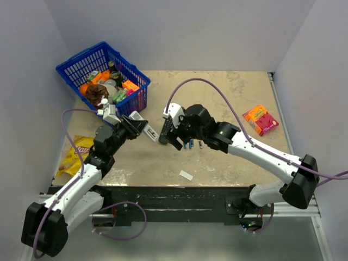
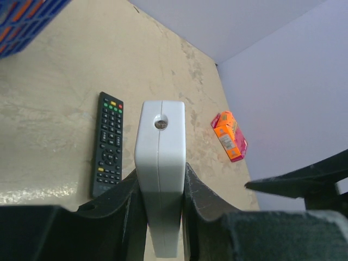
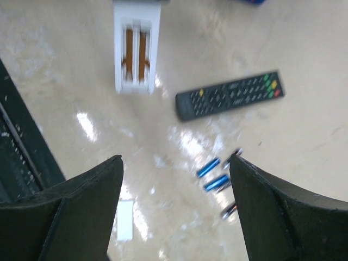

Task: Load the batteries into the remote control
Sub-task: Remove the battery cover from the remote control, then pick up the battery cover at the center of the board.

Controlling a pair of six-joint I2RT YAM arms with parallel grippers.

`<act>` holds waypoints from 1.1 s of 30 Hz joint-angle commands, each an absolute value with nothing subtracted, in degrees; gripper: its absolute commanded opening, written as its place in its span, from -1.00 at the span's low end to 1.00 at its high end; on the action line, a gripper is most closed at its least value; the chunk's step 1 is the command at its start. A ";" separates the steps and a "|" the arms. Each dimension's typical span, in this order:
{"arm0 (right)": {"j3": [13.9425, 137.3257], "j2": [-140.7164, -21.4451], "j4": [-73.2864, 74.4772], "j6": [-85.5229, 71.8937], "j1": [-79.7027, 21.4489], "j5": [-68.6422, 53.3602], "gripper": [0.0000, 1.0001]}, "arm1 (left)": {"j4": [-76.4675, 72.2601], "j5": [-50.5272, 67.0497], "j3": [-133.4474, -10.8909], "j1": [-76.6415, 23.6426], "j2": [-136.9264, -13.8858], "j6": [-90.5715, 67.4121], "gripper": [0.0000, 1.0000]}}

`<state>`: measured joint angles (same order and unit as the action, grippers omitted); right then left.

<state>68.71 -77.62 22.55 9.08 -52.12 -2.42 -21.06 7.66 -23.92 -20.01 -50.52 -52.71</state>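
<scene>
My left gripper (image 1: 139, 128) is shut on the slim white remote control (image 2: 160, 157) and holds it on edge above the table. In the right wrist view the remote (image 3: 136, 51) shows an open back compartment with two brown strips inside; blur hides what they are. Two blue batteries (image 3: 212, 175) and dark ones (image 3: 229, 209) lie loose on the table, small in the top view (image 1: 190, 144). My right gripper (image 3: 175, 163) is open and empty above the table, the batteries just inside its right finger. It hangs over the table's middle (image 1: 173, 141).
A black remote (image 3: 228, 97) lies beside the batteries, also in the left wrist view (image 2: 107, 144). A small white cover piece (image 1: 186, 175) lies near the front edge. A blue basket (image 1: 76, 62) of items stands back left, a yellow bag (image 1: 75, 153) left, an orange-pink box (image 1: 261, 119) right.
</scene>
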 commanded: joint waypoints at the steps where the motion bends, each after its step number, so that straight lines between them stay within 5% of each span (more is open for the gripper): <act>1: 65.66 -79.10 33.04 0.44 -52.21 -1.93 0.57 | -15.92 2.38 -29.00 -20.04 -47.20 -43.43 -1.00; 33: 63.28 -101.25 39.64 -5.80 -61.08 -0.09 0.15 | -3.25 1.41 -37.00 -20.04 -42.98 -32.52 -1.00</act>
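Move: The battery cover already lies loose on the table near its front edge, about 11 cm back from the right hand, 6 cm to its right and some 26 cm below. The loose batteries lie roughly 3 cm ahead of that hand and 8 cm to its right, the black remote some 13 cm ahead and 3 cm to its left, all on the table. From the left hand, the cover is about 16 cm back, 20 cm to the right and 24 cm down. Towards the loose battery cover the right hand sinks about 21 cm while drawing back some 10 cm and slightly right, its wrist tipping until the fingers point nearly straight down; they narrow partway, still open, and end a few centimetres above the cover. The left hand, keeping its grip on the white remote, lifts it and carries it left by a few centimetres, rolling it a little. ##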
